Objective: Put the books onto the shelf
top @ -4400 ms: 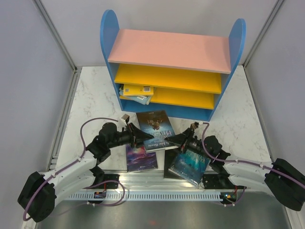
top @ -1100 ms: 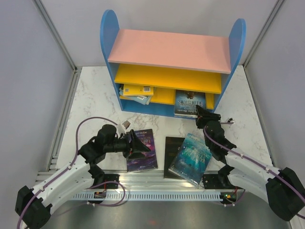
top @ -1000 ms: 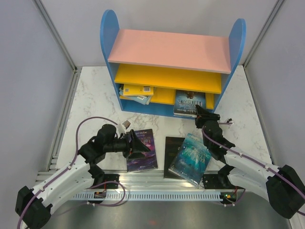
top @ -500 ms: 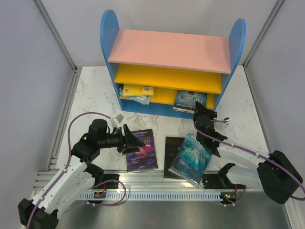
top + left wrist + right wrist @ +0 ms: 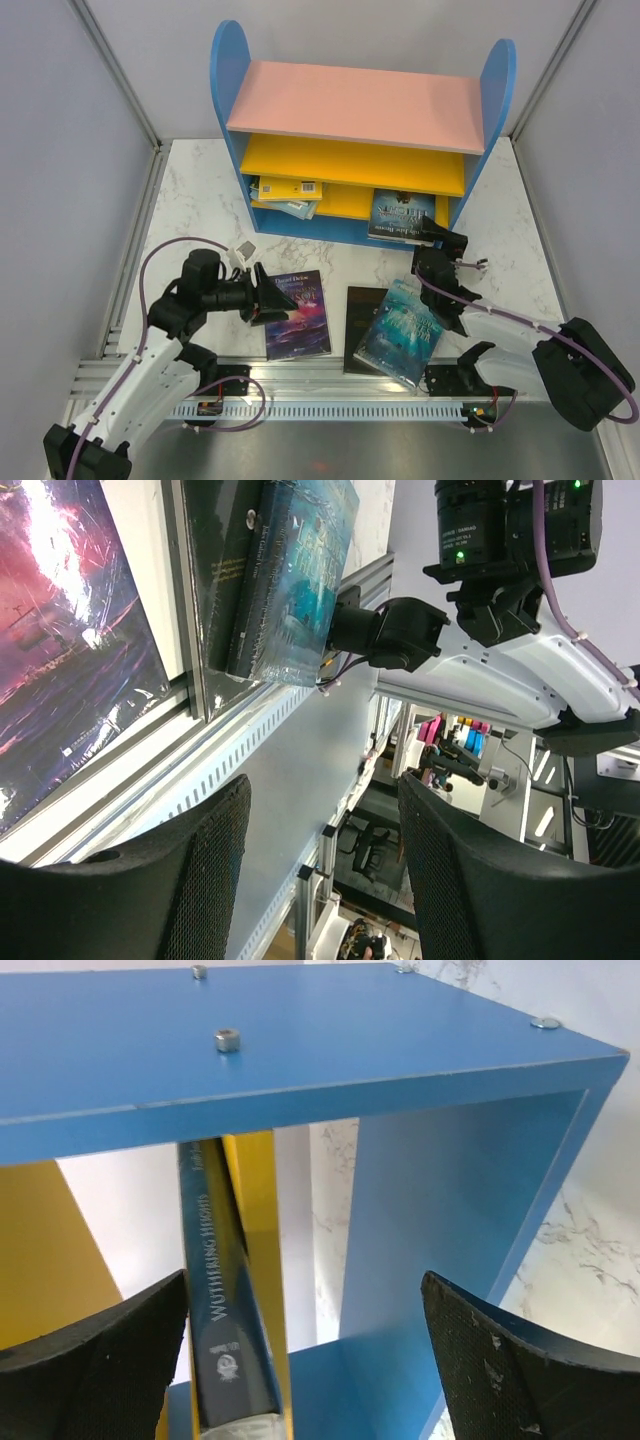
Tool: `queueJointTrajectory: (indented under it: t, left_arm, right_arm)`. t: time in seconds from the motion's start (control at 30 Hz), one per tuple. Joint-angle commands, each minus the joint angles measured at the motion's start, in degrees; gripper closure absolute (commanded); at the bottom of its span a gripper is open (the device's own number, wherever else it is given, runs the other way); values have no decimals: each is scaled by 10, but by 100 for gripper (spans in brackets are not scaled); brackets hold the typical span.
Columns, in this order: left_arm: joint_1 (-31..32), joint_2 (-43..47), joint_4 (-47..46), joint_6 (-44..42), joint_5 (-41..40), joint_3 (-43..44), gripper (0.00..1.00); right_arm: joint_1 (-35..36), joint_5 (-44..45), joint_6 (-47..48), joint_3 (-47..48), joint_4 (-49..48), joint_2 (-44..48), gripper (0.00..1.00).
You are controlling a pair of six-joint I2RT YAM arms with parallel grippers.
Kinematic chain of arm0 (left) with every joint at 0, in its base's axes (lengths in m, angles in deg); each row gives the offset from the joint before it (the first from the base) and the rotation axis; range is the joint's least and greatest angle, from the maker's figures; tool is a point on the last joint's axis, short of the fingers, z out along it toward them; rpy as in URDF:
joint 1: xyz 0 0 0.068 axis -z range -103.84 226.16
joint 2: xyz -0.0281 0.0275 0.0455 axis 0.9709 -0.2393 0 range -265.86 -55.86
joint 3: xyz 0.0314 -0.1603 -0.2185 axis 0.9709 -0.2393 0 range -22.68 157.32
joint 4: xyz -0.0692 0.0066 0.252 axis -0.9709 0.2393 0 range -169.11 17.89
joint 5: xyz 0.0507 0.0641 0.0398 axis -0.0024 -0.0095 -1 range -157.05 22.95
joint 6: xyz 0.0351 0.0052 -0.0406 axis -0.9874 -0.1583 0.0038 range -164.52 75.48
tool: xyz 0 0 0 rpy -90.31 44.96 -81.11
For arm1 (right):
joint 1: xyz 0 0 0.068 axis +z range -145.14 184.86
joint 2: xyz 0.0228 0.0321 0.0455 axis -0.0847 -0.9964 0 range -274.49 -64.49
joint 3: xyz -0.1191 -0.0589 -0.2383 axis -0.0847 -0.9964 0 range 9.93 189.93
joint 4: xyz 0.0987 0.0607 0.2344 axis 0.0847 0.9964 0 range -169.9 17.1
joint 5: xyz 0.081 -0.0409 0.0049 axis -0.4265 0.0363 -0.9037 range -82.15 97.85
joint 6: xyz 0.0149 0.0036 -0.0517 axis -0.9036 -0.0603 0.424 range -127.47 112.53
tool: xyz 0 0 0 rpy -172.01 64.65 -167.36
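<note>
The shelf [image 5: 355,105] stands at the back, with blue sides, a pink top and yellow boards. On its lower board lie yellow and pale books [image 5: 286,194] at the left and a dark book [image 5: 400,215] at the right, whose spine [image 5: 215,1300] reads "Wuthering Heights". My right gripper [image 5: 438,240] is open just in front of that book and holds nothing [image 5: 305,1360]. On the table lie a purple book [image 5: 297,312], a black book [image 5: 358,312] and a teal book [image 5: 400,330] on top of it. My left gripper [image 5: 268,296] hovers open at the purple book's left edge.
The aluminium rail [image 5: 330,385] runs along the near table edge, just in front of the three lying books. The marble table [image 5: 200,200] reaches to grey walls on both sides. In the left wrist view the teal book [image 5: 300,570] sits on the black book [image 5: 220,580].
The right gripper has opened and let go of the dark book, which now rests on the lower board. The left arm has drawn back slightly to the left.
</note>
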Motion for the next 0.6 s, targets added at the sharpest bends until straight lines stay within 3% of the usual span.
queueJointTrajectory:
  t: [0.0, 0.23, 0.33, 0.57]
  left_arm:
    - [-6, -6, 4, -29, 26, 28, 36]
    - [-9, -8, -16, -22, 18, 18, 36]
    - [-9, -7, -33, -9, 14, 9, 36]
    - [-9, -6, -33, -1, -7, -1, 36]
  right_arm:
    - [-12, 22, -186, -8, 80, 35, 2]
    - [-38, -32, -69, -14, 62, 108, 2]
    - [-66, -117, -2, 7, 41, 110, 2]
    - [-76, -254, 181, 105, 215, 153, 2]
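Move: Wuthering Heights, lying flat on the lower yellow shelf, has its middle about 10 cm ahead of the right hand, 9 cm to its left and 3 cm above; its near end still sticks out. The stack of shelved books is some 35 cm left and 13 cm ahead, about 3 cm up; the teal book on the table is 21 cm back, 9 cm left and 12 cm below. From the left hand, Wuthering Heights is roughly 30 cm ahead, 28 cm right and about 2 cm down. Upwards by some 6 cm, the wide-open right hand climbs beside the protruding end of Wuthering Heights, drifting a centimetre right first. It then swings back left about 2.5 cm, turning some 13 degrees counter-clockwise, which brings its lower finger up to the book's near right corner; contact there can't be made out for certain. ##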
